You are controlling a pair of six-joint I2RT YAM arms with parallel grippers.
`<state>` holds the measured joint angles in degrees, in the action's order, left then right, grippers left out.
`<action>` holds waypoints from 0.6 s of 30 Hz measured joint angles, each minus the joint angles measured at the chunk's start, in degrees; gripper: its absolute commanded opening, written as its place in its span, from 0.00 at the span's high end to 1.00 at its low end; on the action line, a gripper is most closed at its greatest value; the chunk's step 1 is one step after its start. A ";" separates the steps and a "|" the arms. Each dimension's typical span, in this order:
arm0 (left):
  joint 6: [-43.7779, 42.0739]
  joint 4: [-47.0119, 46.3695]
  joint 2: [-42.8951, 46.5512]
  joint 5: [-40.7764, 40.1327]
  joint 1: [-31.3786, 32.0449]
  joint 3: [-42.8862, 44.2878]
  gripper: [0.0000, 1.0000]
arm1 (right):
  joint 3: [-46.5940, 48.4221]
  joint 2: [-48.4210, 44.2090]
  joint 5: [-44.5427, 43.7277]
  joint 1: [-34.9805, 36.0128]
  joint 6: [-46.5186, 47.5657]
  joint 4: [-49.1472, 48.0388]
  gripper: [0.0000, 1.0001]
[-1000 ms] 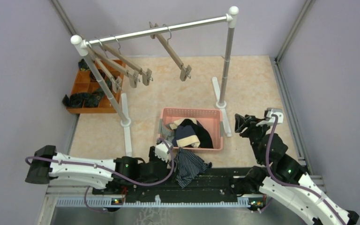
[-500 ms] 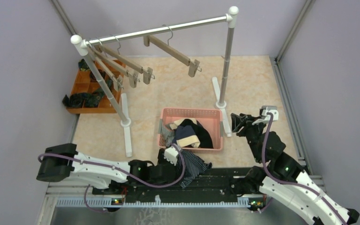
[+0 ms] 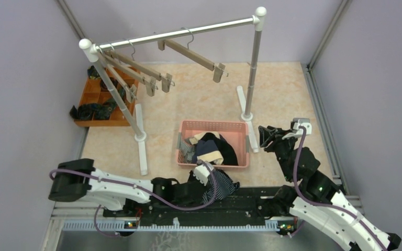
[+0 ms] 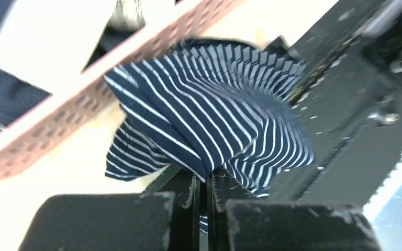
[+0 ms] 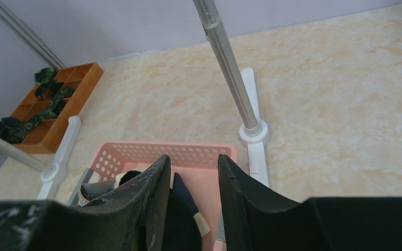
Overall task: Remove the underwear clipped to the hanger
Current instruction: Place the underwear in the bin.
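The navy white-striped underwear [image 4: 209,115] lies bunched on the table in front of the pink basket [image 3: 212,125], partly on the black rail. My left gripper [image 4: 205,175] is shut on a fold of it, low beside the basket's front wall [image 3: 201,180]. Inside the basket lie the plain navy [image 3: 209,149], black [image 3: 230,151] and grey-white striped [image 3: 187,149] underwear. Wooden hangers [image 3: 191,52] hang bare on the rail. My right gripper [image 3: 264,137] hovers at the basket's right end, open with nothing between its fingers [image 5: 193,157].
An orange tray [image 3: 86,97] with dark rolled bundles sits at the back left. The rack's right post [image 3: 251,68] and white foot [image 5: 254,136] stand just behind the basket; the left foot [image 3: 141,141] is beside it. A black rail [image 3: 251,201] runs along the near edge.
My left gripper slid right onto the striped underwear and shut on it. The lone right-hand hanger swung to a flatter angle. My right gripper narrowed a little and moved slightly left, towards the basket.
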<state>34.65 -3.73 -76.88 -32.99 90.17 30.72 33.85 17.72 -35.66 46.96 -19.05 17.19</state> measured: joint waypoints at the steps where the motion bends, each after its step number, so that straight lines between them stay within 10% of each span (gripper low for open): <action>1: -1.22 -0.04 1.92 -0.20 0.26 0.20 1.00 | -0.07 -0.04 0.00 0.00 0.02 -0.11 0.61; 18: -37.68 -16.41 19.63 -12.48 1.36 5.25 1.00 | -2.05 -0.74 -0.09 0.00 1.01 -2.58 0.61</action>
<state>-3.03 -20.14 -57.25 -45.47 91.53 35.97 31.79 16.97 -35.75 46.96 -18.04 14.61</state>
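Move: The striped underwear is already pinched in the left hand, its bulk about 7 cm to the right of the fingers at the table's front edge. The pink bin's middle lies roughly 18 cm ahead of that hand, some 4 cm to its right and a little lower; the navy and black clothes in it are about 16 cm ahead and 4 cm right. From the right hand, the bin is about 5 cm ahead, 22 cm left and 25 cm below. The striped underwear, kept pinched in the left fingers, is lifted fast from the table's front edge: the left hand rises some 20 cm on the near side of the bin, almost straight up at first, then also easing about 4 cm forward. Meanwhile the wrist tips the fingers up, from slanting down to about level, still pointing forward and right. ##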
